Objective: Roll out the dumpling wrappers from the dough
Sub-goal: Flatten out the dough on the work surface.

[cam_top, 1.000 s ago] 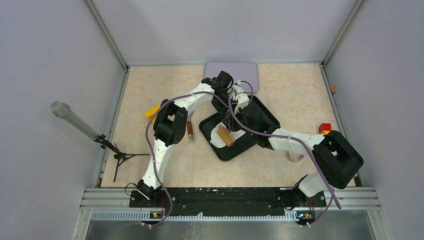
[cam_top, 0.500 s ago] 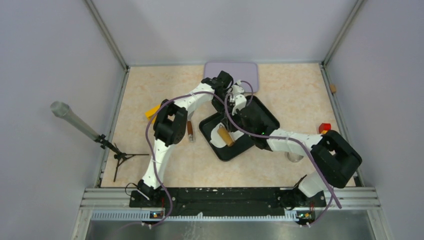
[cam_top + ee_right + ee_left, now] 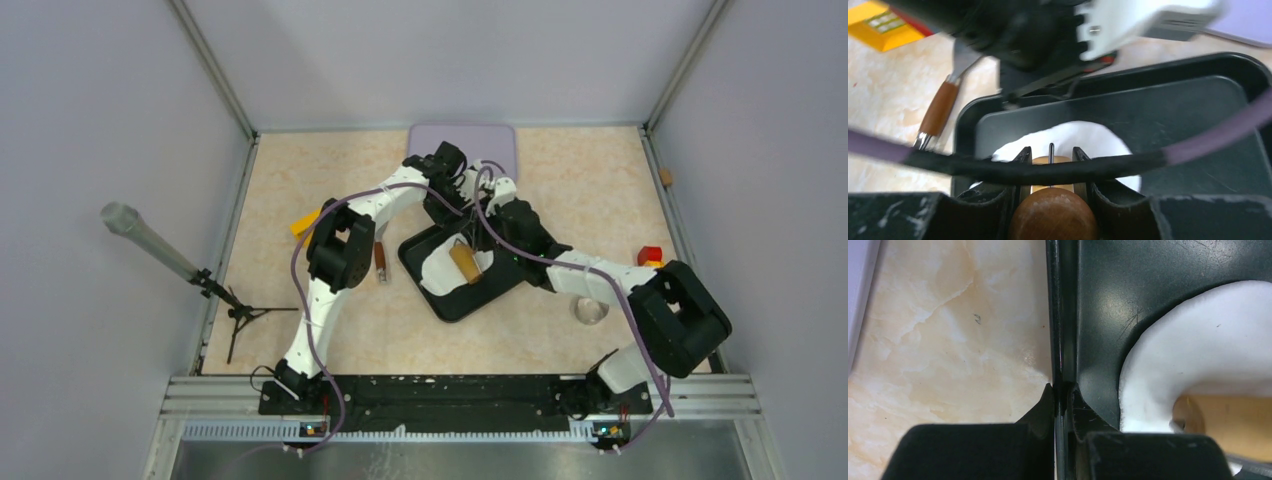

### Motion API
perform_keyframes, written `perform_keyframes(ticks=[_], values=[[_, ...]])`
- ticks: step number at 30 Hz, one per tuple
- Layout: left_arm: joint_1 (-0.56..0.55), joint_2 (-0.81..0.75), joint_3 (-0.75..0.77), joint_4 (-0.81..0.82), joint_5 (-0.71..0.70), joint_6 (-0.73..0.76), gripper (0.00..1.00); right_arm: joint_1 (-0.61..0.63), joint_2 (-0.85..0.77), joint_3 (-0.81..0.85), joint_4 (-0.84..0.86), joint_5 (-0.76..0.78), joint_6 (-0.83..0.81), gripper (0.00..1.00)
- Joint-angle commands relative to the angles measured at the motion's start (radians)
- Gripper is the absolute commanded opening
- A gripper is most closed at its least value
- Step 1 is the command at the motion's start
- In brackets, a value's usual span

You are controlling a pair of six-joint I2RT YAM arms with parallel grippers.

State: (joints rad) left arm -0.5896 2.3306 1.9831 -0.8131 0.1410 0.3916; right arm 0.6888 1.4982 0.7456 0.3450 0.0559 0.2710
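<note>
The dough (image 3: 447,272) is a flattened white sheet lying in the black tray (image 3: 500,290). A wooden rolling pin (image 3: 463,263) rests on it. My right gripper (image 3: 468,243) is shut on the pin's round handle (image 3: 1052,215), with the dough (image 3: 1068,134) just beyond my fingertips (image 3: 1023,154). My left gripper (image 3: 1062,395) is shut on the tray's rim (image 3: 1061,330) at the far left side, and the dough (image 3: 1198,355) curls round the pin's end (image 3: 1233,420) beside it. The dumpling wrappers are out of view.
A purple board (image 3: 462,145) lies behind the tray. A brown-handled utensil (image 3: 380,258) and a yellow object (image 3: 303,225) lie to the left. A small glass dish (image 3: 590,310) and a red and yellow block (image 3: 650,256) sit to the right. A tripod (image 3: 235,312) stands inside the left wall.
My right arm has swung right and pushed the rolling pin toward the back of the tray, over the dough. The left gripper has stayed on the tray rim.
</note>
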Motion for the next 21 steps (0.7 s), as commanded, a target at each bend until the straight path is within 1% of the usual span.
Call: perform_keyframes(ticks=[1, 8, 13, 15, 17, 21], values=[[0.003, -0.035, 0.026, -0.011, -0.061, 0.046, 0.0, -0.04, 0.056, -0.076, -0.296, 0.026, -0.053, 0.0], [0.002, -0.034, 0.031, -0.015, -0.069, 0.041, 0.0, 0.137, 0.154, -0.027, -0.309, -0.052, -0.064, 0.0], [0.001, -0.037, 0.033, -0.018, -0.074, 0.045, 0.0, 0.218, 0.176, -0.001, -0.322, -0.094, -0.069, 0.0], [0.002, -0.037, 0.033, -0.021, -0.076, 0.048, 0.0, 0.221, 0.161, 0.001, -0.325, -0.067, -0.066, 0.0], [0.001, -0.038, 0.033, -0.021, -0.077, 0.049, 0.0, 0.201, 0.143, -0.009, -0.321, -0.001, -0.071, 0.0], [0.001, -0.04, 0.035, -0.024, -0.075, 0.051, 0.0, 0.061, 0.119, -0.032, -0.331, 0.043, -0.064, 0.0]])
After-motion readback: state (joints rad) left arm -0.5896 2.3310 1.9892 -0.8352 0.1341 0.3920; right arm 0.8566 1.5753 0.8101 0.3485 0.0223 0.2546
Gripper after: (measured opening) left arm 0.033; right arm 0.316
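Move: My right hand already holds the roller's handle, its cylinder on the dough some 8 cm below, 4 cm back and 3 cm left. From that hand the dough's middle lies about 5 cm left, 4 cm back and 10 cm down; the spatula handle is some 21 cm left and 4 cm back. From my left hand, pinching the tray's far-left rim, the dough's middle is about 11 cm back and 1 cm right. I finish the forward-right stroke with my right hand, just a centimetre or two more, then reverse and roll left and back in one quick level sweep of about 11 cm across the dough towards its left, near edge, easing back about a centimetre at the end. The wrist swings some 15 degrees counter-clockwise with the stroke and keeps its grip on the handle, while my left hand goes on pinching the tray rim to steady it. ##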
